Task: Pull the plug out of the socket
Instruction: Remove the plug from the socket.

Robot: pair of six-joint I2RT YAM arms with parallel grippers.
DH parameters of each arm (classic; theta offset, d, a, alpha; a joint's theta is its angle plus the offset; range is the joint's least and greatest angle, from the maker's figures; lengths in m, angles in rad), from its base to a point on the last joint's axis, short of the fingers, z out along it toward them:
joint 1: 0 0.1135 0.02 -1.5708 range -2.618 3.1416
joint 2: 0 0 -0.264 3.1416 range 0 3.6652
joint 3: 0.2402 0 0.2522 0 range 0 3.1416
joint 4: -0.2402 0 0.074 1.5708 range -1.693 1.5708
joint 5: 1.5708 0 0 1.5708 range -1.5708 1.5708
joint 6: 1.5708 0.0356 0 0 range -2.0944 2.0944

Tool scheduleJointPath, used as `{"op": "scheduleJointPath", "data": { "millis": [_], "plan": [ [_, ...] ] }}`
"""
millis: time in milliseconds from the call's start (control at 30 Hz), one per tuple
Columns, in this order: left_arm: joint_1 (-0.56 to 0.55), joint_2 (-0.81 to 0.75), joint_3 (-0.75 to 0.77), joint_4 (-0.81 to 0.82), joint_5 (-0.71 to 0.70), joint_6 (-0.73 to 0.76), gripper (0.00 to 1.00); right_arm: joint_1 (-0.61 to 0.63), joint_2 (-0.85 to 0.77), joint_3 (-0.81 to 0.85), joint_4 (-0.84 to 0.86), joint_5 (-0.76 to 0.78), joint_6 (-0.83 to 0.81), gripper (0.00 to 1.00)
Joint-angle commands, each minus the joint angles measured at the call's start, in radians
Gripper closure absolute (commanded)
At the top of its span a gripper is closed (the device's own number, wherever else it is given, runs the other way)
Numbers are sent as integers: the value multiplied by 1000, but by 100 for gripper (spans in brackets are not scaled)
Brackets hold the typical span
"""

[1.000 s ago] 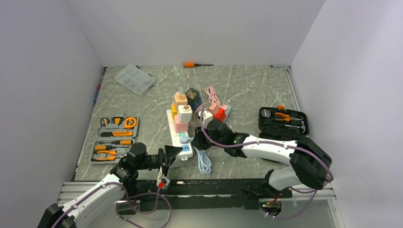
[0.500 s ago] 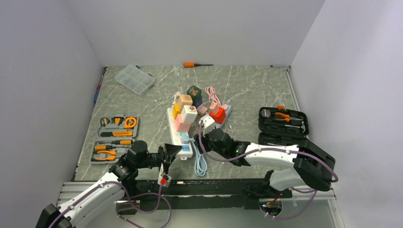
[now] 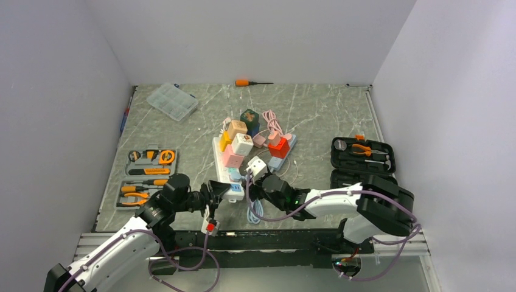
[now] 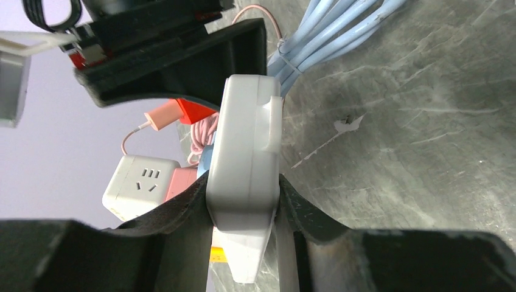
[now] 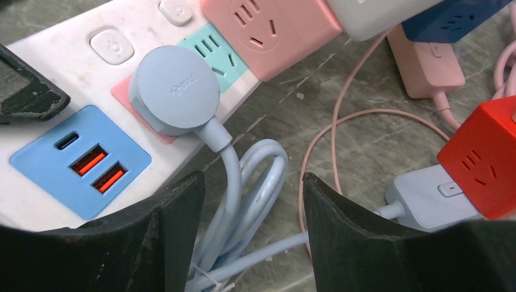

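Observation:
The socket is a long white strip with pastel panels, lying mid-table and loaded with cube adapters. My left gripper is shut on its near end, and the white body sits squeezed between both fingers. The plug is round and pale blue. It sits pushed into a pink panel of the socket, next to the blue USB panel. My right gripper stands open just short of the plug, straddling its coiled blue cable without gripping it. From above, the right gripper is right of the plug.
Pink, white and dark green cube adapters crowd the strip. A red cube lies to its right. Tool kits lie left and a black tool case right.
My right gripper has opened and turned. The strip and its cubes have shifted a little. The left gripper keeps its hold.

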Motion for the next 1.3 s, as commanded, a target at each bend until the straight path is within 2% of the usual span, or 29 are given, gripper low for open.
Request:
{"op": "scheduleJointPath", "data": {
  "millis": [0, 67, 200, 267, 433, 467, 633, 767, 867, 1000, 1133, 1267],
  "plan": [
    [-2, -3, 78, 90, -4, 8, 70, 40, 80, 77, 120, 96, -79, 38],
    [-2, -4, 82, 92, -10, 1, 71, 53, 121, 110, 126, 160, -108, 41],
    [-3, -9, 89, 74, -18, -3, 71, 72, 164, 147, 154, 263, -146, 54],
    [-2, -14, 91, 58, -18, 0, 72, 80, 164, 145, 189, 284, -169, 64],
    [-3, -25, 94, 10, -17, 16, 70, 88, 154, 154, 215, 308, -173, 98],
    [-2, -25, 95, -6, -16, 28, 70, 88, 153, 155, 217, 317, -166, 100],
    [-4, -22, 114, -109, -20, 78, 70, 94, 150, 144, 260, 380, -162, 100],
    [-4, 11, 157, -268, -37, 136, 71, 92, 150, 134, 307, 428, -207, 100],
    [-3, 36, 171, -316, -48, 138, 71, 93, 153, 126, 352, 469, -251, 100],
    [-6, 44, 141, -255, -47, 117, 71, 94, 145, 133, 324, 461, -262, 100],
    [-7, 69, 87, -116, -125, 55, 72, 113, 98, 93, 237, 428, -196, 100],
    [-7, 106, 49, -43, -203, -31, 72, 145, 34, 26, 91, 381, -67, 100]
  ]
}}
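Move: Just ahead and to the left of the open right hand, about 3 cm forward, 4 cm left and 1 cm lower, sits the round blue plug. The pink cube is roughly 6 cm farther out than the plug. The blue USB block is some 3 cm nearer than the plug. The red cube lies about 10 cm ahead and 10 cm right of the hand. From the left hand, already pinching the strip's near end, the plug is about 4 cm ahead and 3 cm right. Reaching about 2 cm left and 1 cm forward with a brief dip, the right hand shuts its fingers on the blue plug's cable neck, holds there, then pulls up some 3.5 cm and forward away from the strip, fingers tipping up and turning clockwise, before easing back slightly. The left hand keeps its pinch on the strip's end, shifting about 1 cm left, then down. ##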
